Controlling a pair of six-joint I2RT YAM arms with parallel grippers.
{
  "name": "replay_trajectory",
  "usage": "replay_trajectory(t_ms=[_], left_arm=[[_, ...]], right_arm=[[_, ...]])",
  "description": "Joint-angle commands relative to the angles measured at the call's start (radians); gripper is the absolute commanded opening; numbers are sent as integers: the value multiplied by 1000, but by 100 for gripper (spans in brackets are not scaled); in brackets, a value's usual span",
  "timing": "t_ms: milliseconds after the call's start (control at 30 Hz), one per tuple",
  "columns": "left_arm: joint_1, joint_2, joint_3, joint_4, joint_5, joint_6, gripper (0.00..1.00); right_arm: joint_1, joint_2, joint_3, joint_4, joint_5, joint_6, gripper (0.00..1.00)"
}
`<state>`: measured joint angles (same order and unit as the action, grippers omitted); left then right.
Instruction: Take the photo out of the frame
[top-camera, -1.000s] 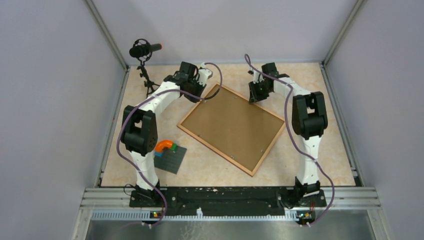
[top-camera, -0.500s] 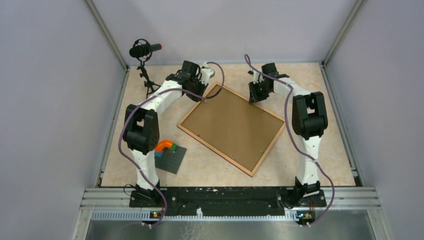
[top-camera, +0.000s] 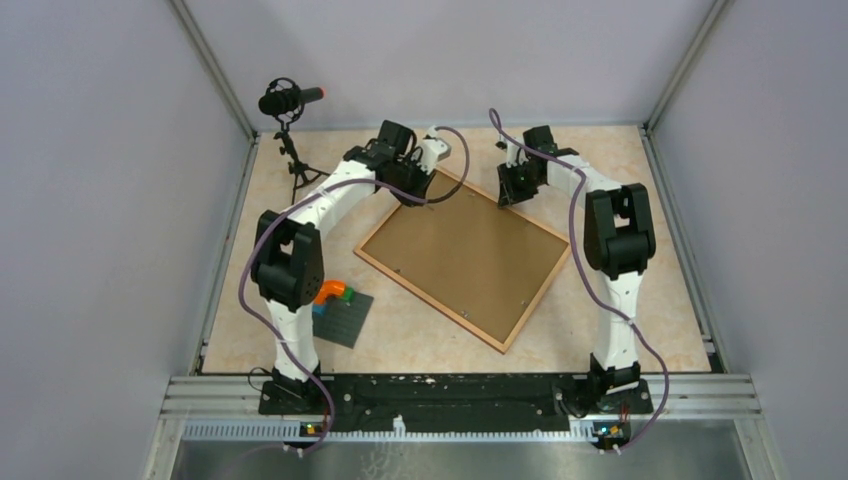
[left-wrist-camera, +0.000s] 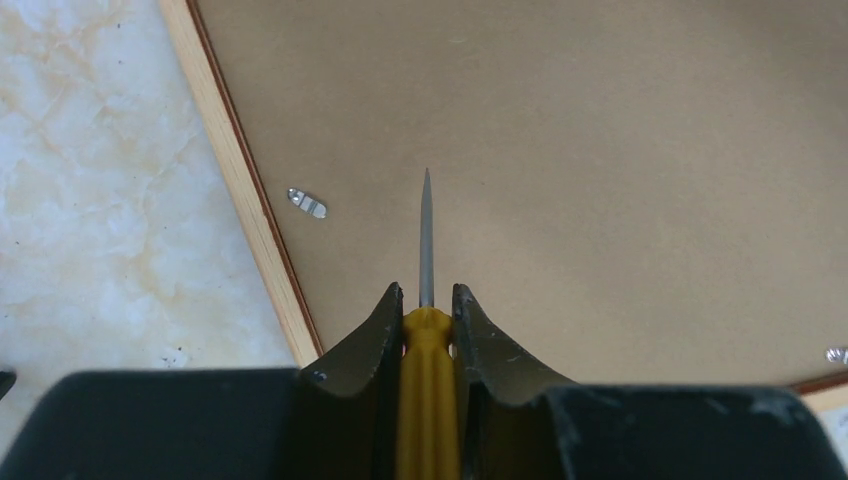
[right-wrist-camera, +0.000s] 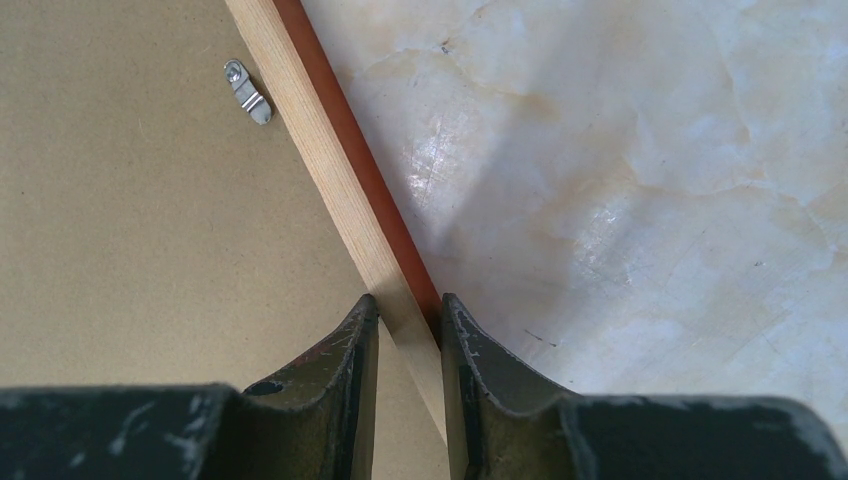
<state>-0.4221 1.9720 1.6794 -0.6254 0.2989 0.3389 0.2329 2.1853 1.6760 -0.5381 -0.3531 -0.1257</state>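
The frame (top-camera: 465, 255) lies face down on the table, its brown fibreboard back (left-wrist-camera: 600, 150) upward. The photo is hidden beneath that back. My left gripper (top-camera: 413, 188) (left-wrist-camera: 427, 295) hangs over the frame's far-left corner, shut on a yellow-handled screwdriver (left-wrist-camera: 428, 380). Its thin metal shaft (left-wrist-camera: 427, 240) points across the back, right of a small metal clip (left-wrist-camera: 307, 203). Whether its tip touches the board I cannot tell. My right gripper (top-camera: 507, 195) (right-wrist-camera: 404, 305) is shut on the frame's wooden border (right-wrist-camera: 320, 150) at the far edge. Another clip (right-wrist-camera: 247, 92) sits just inside that border.
A microphone on a stand (top-camera: 288, 102) stands at the back left. A grey studded baseplate (top-camera: 340, 320) with an orange and green piece (top-camera: 330, 292) lies by the left arm's base. One more clip (left-wrist-camera: 836, 354) shows at the frame's edge. Enclosure walls surround the table.
My left arm has moved slightly right, keeping the screwdriver over the frame's far-left corner. The right arm and the frame have not moved.
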Motion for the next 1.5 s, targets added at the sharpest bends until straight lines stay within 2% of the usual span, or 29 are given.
replay_trajectory(t_ms=[0,233,400,533,833,1467], left_arm=[[14,-115,53,-117,65,78,0],[16,-297,-94,-398,62,361,0],[13,-352,-180,-521,80,451,0],[2,-352,-196,-556,107,415,0],[-40,-320,-233,-515,85,347,0],[-66,-262,-252,-418,-67,301,0]], right_arm=[[19,5,-38,-121,6,37,0],[19,-12,-41,-129,6,29,0],[19,-17,-45,-129,1,28,0],[19,-23,-62,-122,1,28,0],[19,-33,-94,-111,8,25,0],[19,-41,-104,-110,17,18,0]])
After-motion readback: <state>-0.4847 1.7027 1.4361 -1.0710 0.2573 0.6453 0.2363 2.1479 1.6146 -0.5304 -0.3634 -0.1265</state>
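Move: The metal clip I go for, on the frame's near-left long side, lies about 13 cm back, 3 cm left and 10 cm below my left hand, which already grips the screwdriver. The short side's clip is some 6 cm ahead, straight in line. The long side's other clip sits about 17 cm right of the target clip and 10 cm nearer me; the grey plate is 13 cm left of it and 12 cm back. From my right hand the target clip lies roughly 16 cm back and 26 cm left. Keeping the screwdriver gripped, my left hand lifts its tip clear of the backing by about 5 cm and swings back some 15 cm and a little left, then sinks again to bring the tip close beside the clip near the frame's left corner. On the way my wrist turns clockwise about 20 degrees and steepens to point almost straight down. My right hand keeps pinching the far-right rim and eases back about 1.5 cm. ##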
